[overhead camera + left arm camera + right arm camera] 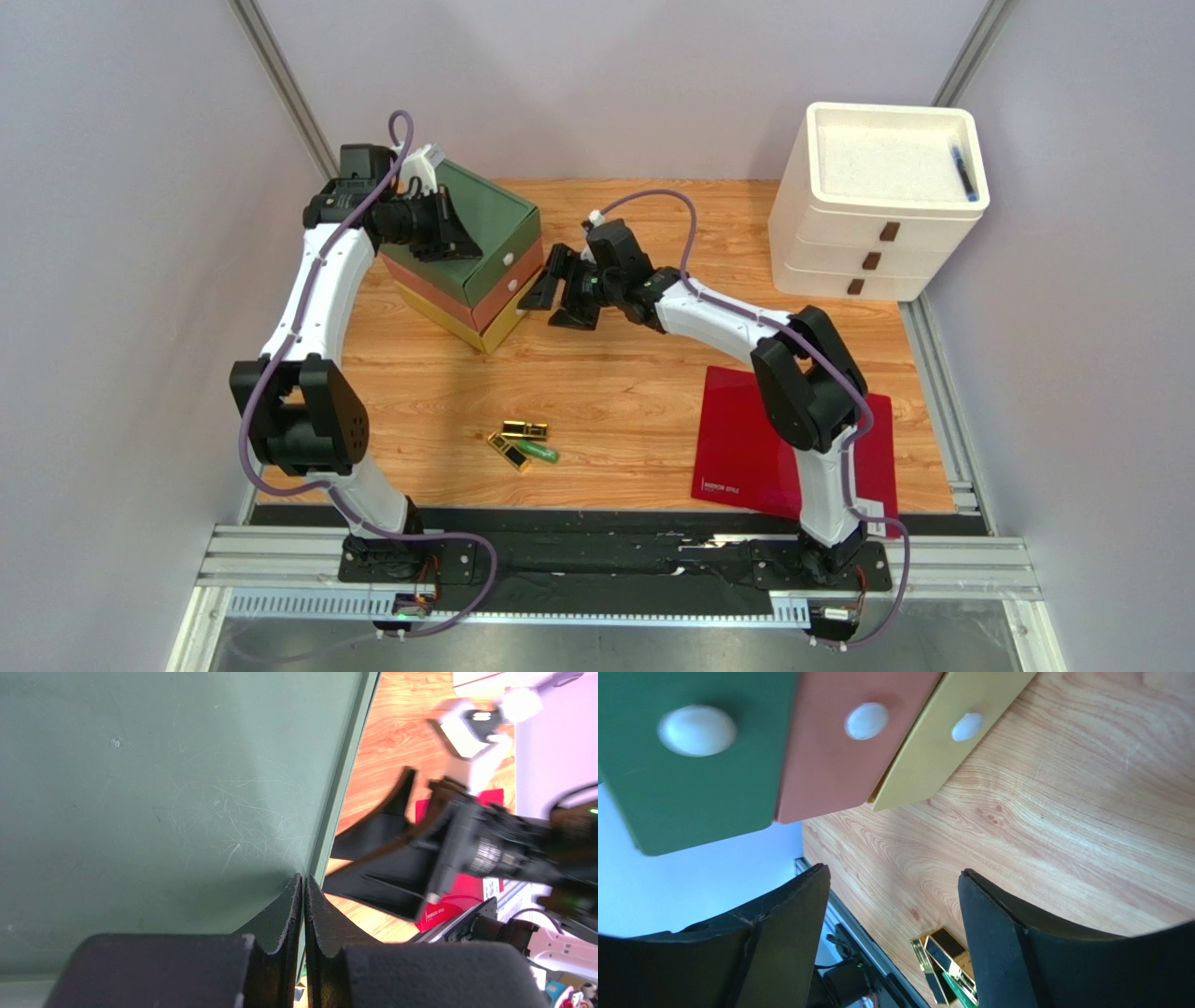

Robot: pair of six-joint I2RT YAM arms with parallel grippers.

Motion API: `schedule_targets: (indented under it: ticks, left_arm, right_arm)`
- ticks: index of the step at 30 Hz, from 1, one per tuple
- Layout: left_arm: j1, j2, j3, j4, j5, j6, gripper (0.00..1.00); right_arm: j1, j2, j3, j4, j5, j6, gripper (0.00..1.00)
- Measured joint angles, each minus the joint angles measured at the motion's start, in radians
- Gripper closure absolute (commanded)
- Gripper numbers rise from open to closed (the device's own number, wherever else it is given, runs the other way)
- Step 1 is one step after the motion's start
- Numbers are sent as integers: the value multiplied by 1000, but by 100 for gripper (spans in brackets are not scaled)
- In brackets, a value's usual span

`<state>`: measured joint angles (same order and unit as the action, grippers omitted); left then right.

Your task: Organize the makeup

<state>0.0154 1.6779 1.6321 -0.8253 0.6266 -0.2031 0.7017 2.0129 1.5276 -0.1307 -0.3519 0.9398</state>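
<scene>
The makeup in view is a small cluster of gold lipstick tubes (516,437) and a green tube (539,452) lying on the wood near the front edge. In the right wrist view the gold tubes (943,950) show between the fingers, far below. My right gripper (550,298) (892,885) hangs open and empty in front of a stacked drawer box (463,252). That box has a green (696,777), a salmon (836,763) and a yellow (934,749) drawer, all with white knobs. My left gripper (456,235) (303,890) is shut and empty on the box's green top (154,805), near its edge.
A white three-drawer unit (877,196) stands at the back right with a blue pen-like item on top. A flat red sheet (765,434) lies at the front right under the right arm. Grey walls close in both sides.
</scene>
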Motion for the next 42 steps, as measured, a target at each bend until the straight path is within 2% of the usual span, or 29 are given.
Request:
schedule_targets:
  ticks: [6, 13, 22, 27, 32, 42]
  left_arm:
    - [0, 0, 14, -16, -11, 10, 90]
    - [0, 0, 26, -39, -31, 31, 90]
    - [0, 0, 26, -41, -30, 35, 90]
    - [0, 1, 29, -47, -32, 37, 90]
    - [0, 8, 38, -55, -30, 39, 90]
    - [2, 15, 49, -68, -28, 52, 90]
  right_arm:
    - [-13, 115, -103, 229, -72, 152, 33]
    - [-19, 248, -104, 414, -120, 271, 43]
    - [-41, 358, -193, 856, -128, 537, 37]
    - [-54, 390, -211, 1011, -117, 631, 38]
    - [-69, 427, -185, 1072, -119, 674, 43]
    - [-84, 459, -104, 991, -113, 688, 51]
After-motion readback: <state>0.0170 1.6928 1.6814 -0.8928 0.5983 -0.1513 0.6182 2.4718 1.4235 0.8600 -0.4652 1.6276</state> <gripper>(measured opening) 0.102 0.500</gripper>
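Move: The yellow drawer's knob lies about 8 cm ahead of the right hand, 5 cm to its left and 9 cm below. The pink drawer's knob stands roughly 6 cm straight above it, and the green drawer's knob some 13 cm above it. On the table, the gold compacts lie about 11 cm back and 4 cm left of the hand, 13 cm down. From the left hand, the yellow knob is some 4 cm ahead, 6 cm right and 18 cm lower. To the yellow drawer's knob the right hand first drops about 9 cm in front of the shut drawers, then goes forward some 7 cm, keeping low. Its wrist turns about 40 degrees, mostly raising its left side, bringing the fingers nearly level; they narrow from wide to half open around the knob's line. The left hand's shut fingertips stay on the green top. ##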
